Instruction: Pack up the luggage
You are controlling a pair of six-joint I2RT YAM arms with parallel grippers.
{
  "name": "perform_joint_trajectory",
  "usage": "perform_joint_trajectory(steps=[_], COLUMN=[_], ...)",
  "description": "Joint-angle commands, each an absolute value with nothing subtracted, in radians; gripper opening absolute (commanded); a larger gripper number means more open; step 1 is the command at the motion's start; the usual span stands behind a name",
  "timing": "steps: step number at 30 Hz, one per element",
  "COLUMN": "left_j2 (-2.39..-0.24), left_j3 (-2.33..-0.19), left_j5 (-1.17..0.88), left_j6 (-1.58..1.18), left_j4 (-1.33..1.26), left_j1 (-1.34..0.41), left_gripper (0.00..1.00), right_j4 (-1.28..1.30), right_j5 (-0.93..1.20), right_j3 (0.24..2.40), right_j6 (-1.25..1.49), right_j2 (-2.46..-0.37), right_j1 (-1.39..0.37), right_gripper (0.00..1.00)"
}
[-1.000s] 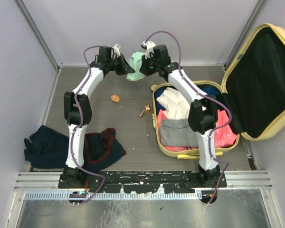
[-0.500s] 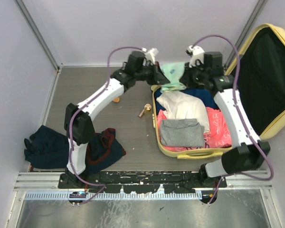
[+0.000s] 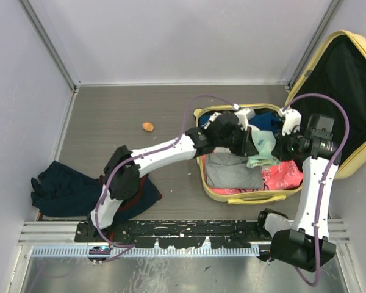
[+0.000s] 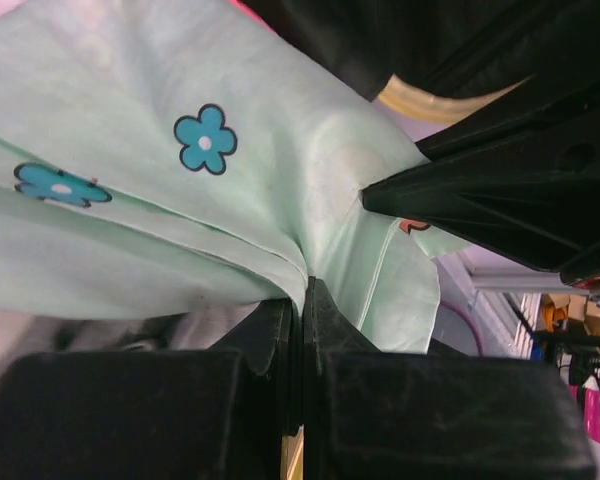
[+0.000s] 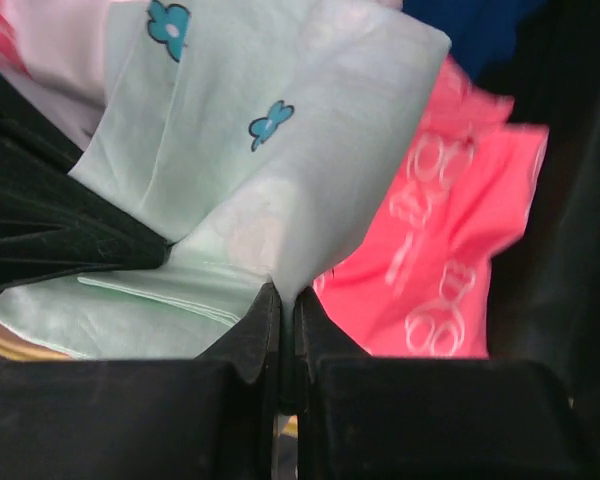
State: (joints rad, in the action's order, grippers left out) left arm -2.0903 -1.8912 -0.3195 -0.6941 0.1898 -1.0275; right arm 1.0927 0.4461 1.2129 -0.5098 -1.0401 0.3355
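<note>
The luggage, a pale yellow suitcase, lies open at the right, its black-lined lid leaning back. Inside are a grey folded garment, a pink one and something blue. A mint-green cloth with blue flowers hangs just above them. My left gripper is shut on its left side. My right gripper pinches its right side. In the left wrist view the gripper clamps the cloth. In the right wrist view the gripper nips a fold of cloth over the pink garment.
A small orange object lies on the table's middle left. A navy heap of clothes and a dark garment with red trim sit near the left arm's base. Walls close in at the left, back and right.
Both grippers have carried the green cloth from the back of the table, right and nearer, to over the open luggage. Both stayed shut on it.
</note>
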Motion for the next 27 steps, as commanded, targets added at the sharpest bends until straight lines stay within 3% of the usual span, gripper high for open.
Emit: perform_joint_trajectory(steps=[1,7,15,18,22,27], left_j2=[-2.12,-2.268,-2.227,-2.188,-2.111,-1.99], left_j3=[-1.878,-1.983,-2.054,-2.085,-2.087,-2.043], left_j5=[-0.251,-0.224,-0.269,-0.327,-0.374,-0.407], left_j6=[-0.671,-0.691,-0.607,-0.58,-0.518,-0.427], left_j4=[0.182,0.224,0.301,0.351,0.402,0.464], left_j1=[-1.107,-1.126,-1.105,-1.079,-1.044,-0.991], left_gripper=[0.0,0.03,0.56,0.66,0.79,0.96], right_j4=[1.103,0.983,0.928,0.94,1.029,1.175], right_j5=[0.32,0.379,0.443,0.415,0.45,0.516], right_j3=[1.134,1.033,0.994,0.986,1.061,1.225], right_j6=[-0.805,-0.951,-1.049,-1.092,-1.143,-1.181], right_j2=[-1.022,-1.092,-1.197,-1.174,-1.138,-1.177], right_j1=[0.505,0.657,0.703,0.712,0.714,0.714], right_gripper=[0.0,0.01,0.03,0.26,0.63,0.83])
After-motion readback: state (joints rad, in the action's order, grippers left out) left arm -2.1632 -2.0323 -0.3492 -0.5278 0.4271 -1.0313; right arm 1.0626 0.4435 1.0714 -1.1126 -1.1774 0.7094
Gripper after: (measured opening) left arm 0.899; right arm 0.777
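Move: Both grippers still hold the mint cloth between them over the suitcase. The landing spot, on the red clothing, lies about 12 cm to the right of the left gripper and 13 cm below, level with it front to back; the gray shirt sits about 4 cm to the left of that gripper, also level. From the right gripper the spot is some 3 cm to the right and 13 cm below, with the blue clothing roughly 22 cm ahead and 1 cm to the left. Lower both grippers about 10 cm into the suitcase, easing each back and right with the mint cloth still pinched; carry the right one some 10 cm rightward so the cloth spreads. Open the left fingers first near the bottom and lift about 7 cm, drifting forward and left, then open the right fingers and raise that gripper about 3 cm. ##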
